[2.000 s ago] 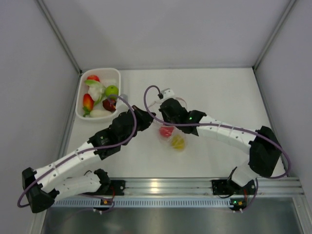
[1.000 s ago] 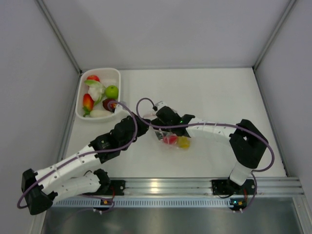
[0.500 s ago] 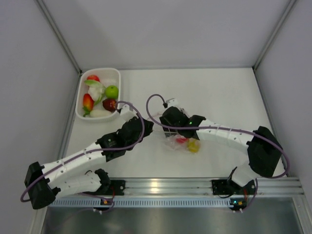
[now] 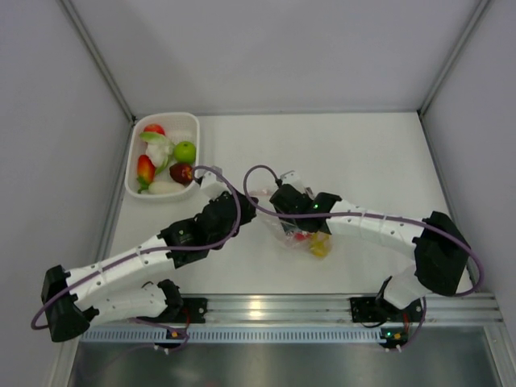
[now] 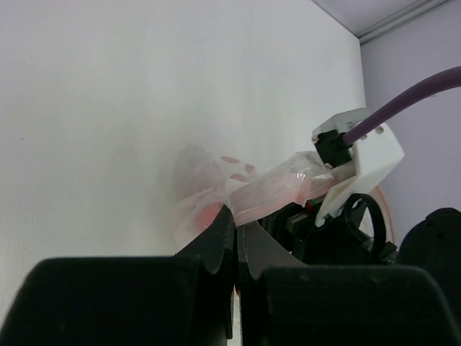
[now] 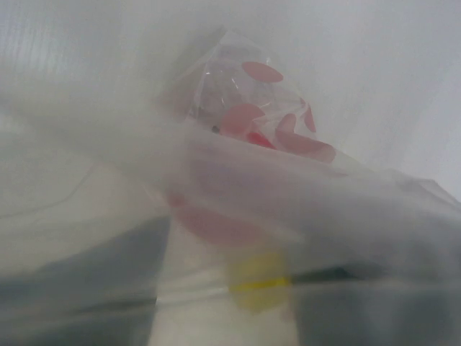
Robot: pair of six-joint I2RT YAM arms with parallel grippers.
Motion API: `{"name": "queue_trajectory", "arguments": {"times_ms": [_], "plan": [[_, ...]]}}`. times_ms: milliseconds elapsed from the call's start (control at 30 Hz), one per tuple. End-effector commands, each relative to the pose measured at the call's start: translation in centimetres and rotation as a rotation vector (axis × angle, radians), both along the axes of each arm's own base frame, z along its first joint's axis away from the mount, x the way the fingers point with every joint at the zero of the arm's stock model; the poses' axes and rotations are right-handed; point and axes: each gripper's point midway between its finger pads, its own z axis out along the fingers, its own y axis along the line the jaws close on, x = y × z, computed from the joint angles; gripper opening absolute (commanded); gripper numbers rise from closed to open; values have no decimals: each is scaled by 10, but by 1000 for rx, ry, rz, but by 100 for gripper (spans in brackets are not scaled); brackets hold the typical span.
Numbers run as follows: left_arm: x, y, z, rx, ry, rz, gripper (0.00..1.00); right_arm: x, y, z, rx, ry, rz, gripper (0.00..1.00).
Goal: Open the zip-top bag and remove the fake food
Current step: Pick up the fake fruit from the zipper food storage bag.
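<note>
The zip-top bag [image 4: 305, 239] is a clear crinkly pouch lifted between the two arms. A red piece [image 4: 300, 234] and a yellow piece [image 4: 320, 247] of fake food show inside it. My left gripper [image 4: 248, 206] is shut on the bag's pinkish zip edge [image 5: 268, 193], jaws pressed together around the film [image 5: 236, 220]. My right gripper [image 4: 280, 213] sits against the bag's top. In the right wrist view the bag [image 6: 238, 180] covers the lens, and the fingers [image 6: 79, 281] are dim dark shapes standing apart behind the plastic.
A white basket [image 4: 133, 165] stands at the back left. It holds more fake food, among it a green apple [image 4: 185, 151], a strawberry [image 4: 145, 169] and a dark red piece [image 4: 181, 172]. Grey walls close in the table on the left, back and right.
The bag and its red and yellow pieces have shifted right and toward the near edge. My right gripper moved slightly right with it. The left grip on the zip edge has held.
</note>
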Motion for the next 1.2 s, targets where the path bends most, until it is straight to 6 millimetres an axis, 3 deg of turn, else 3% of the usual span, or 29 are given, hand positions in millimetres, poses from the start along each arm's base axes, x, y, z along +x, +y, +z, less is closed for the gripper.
{"name": "queue_trajectory", "arguments": {"times_ms": [0,100,433,700,1167], "plan": [[17,17,40,0,-99,107,0,-10,-17,6,-43,34,-5,64],[16,11,44,-6,-101,90,0,-11,-6,-11,-3,71,25,67],[9,14,38,-2,-100,79,0,14,-2,-49,43,103,2,75],[9,15,25,31,-88,83,0,6,-1,-74,18,181,31,83],[15,2,-15,125,-22,72,0,-2,-8,-89,-6,211,39,83]]}}
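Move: The red fruit lies in the bag almost under my open right hand, about 6 cm down and only about 1 cm back and 1 cm right. The yellow fruit is some 3 cm back and 6 cm right, at about the same height. The bag rim pinched by my left hand is roughly 10 cm left of my right hand, 10 cm higher and level fore and aft. From my left hand the red fruit lies about 10 cm right, 1 cm back and 18 cm down. I sink my right hand about 5 cm deeper into the bag towards the red fruit, drifting 3 cm or so left and 2 cm forward, while its fingers spread from partly to well open. My left hand keeps its pinch on the bag's rim, rising about 2 cm and then sinking 3 to 4 cm. ##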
